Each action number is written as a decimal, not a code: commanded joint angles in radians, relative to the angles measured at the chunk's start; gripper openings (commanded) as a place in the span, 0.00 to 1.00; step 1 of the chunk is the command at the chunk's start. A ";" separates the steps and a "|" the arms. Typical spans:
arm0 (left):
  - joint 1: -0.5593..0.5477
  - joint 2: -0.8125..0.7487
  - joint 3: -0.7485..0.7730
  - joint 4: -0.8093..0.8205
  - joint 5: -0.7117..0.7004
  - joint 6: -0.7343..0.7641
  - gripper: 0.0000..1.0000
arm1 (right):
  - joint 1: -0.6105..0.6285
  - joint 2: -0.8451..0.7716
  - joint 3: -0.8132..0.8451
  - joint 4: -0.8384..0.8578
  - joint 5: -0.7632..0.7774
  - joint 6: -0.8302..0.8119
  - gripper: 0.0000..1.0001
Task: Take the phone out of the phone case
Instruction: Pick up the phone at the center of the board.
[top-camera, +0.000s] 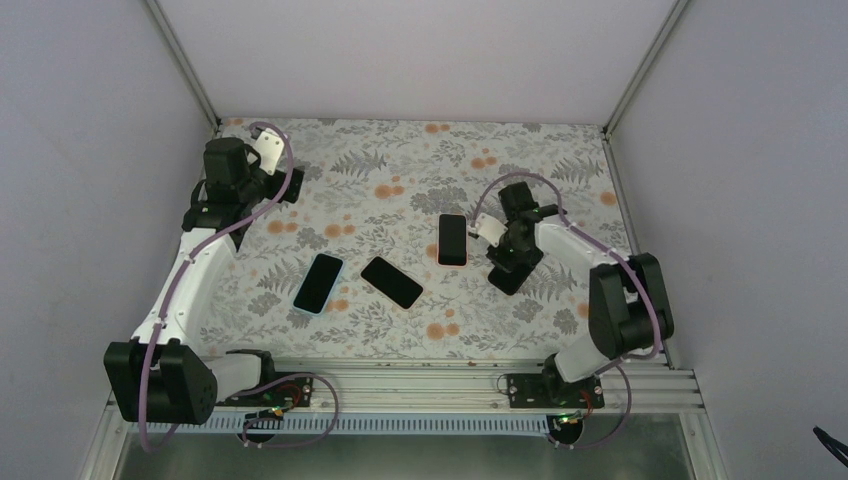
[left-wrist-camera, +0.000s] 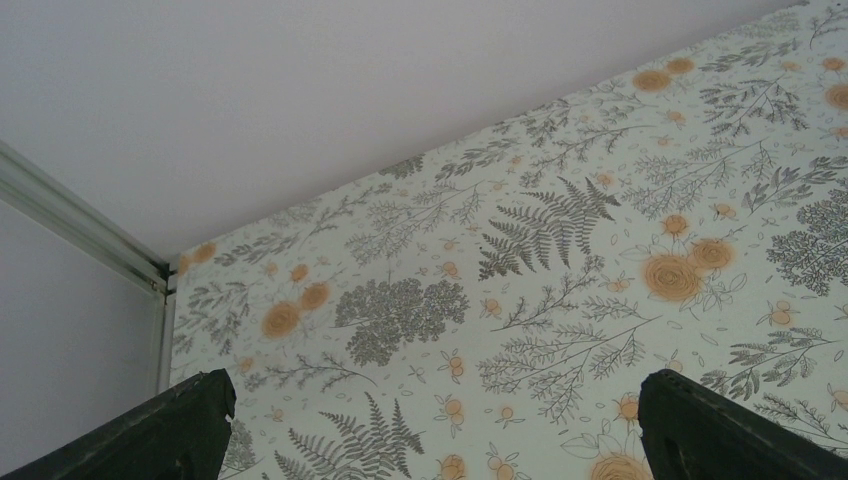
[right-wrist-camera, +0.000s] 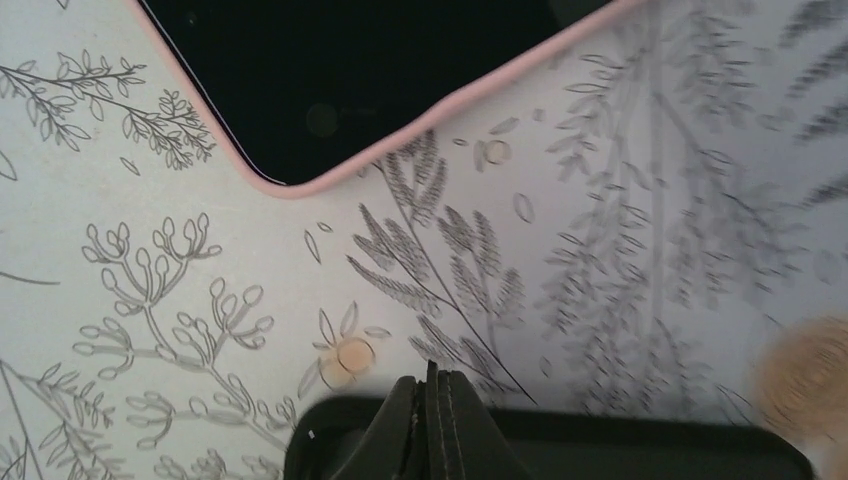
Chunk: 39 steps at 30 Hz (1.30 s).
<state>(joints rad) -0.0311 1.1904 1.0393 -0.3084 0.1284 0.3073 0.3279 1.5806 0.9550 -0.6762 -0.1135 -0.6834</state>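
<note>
A phone with a dark screen in a pink phone case (top-camera: 452, 240) lies flat right of the table's middle. One of its corners (right-wrist-camera: 300, 90) fills the top of the right wrist view. My right gripper (top-camera: 510, 262) is just to the right of it, low over the cloth and apart from it. Its fingers (right-wrist-camera: 432, 375) are pressed together with nothing showing between them. A flat black thing with a rounded corner (right-wrist-camera: 600, 450) lies under the fingers; I cannot tell if they touch it. My left gripper (top-camera: 285, 185) is open at the far left (left-wrist-camera: 435, 378), over bare cloth.
A phone in a light blue case (top-camera: 318, 283) and a black phone (top-camera: 392, 282) lie side by side at the middle front. The floral cloth (top-camera: 400, 170) covers the table. Walls close in the left, back and right sides.
</note>
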 joint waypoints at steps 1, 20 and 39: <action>-0.001 -0.001 -0.017 0.017 0.005 0.016 1.00 | 0.048 0.072 0.040 0.015 -0.002 0.018 0.04; 0.002 0.010 -0.038 0.036 0.004 0.025 1.00 | 0.273 0.391 0.324 -0.060 -0.085 0.042 0.04; 0.006 -0.020 -0.081 0.060 0.010 0.058 1.00 | 0.266 0.360 0.602 -0.173 -0.254 -0.015 0.60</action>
<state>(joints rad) -0.0288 1.2022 0.9749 -0.2642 0.1062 0.3336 0.6273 2.0476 1.5707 -0.7898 -0.3134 -0.6090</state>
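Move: The pink-cased phone at the board's centre lies about 11 cm to the right hand's left and 7 cm ahead, roughly 4 cm lower, its long side running fore and aft. The black phone is right beside the closed fingers, its middle some 5 cm to the right and level with them; the cream-cased phone is about 28 cm left and 4 cm back. From the left hand, the pink phone lies some 42 cm right, 2 cm back and 27 cm below. With its fingers shut, the right hand first sinks about 3 cm to table level, then sweeps left some 19 cm and a few centimetres forward, away from the black phone and into the back end of the pink phone's right side, pushing that end along to the left while the wrist turns about 15 degrees counter-clockwise. Near the phone's left end it lifts some 5 cm clear and the fingers part to roughly half open, while the empty left hand merely sinks about 2.5 cm, far off. ##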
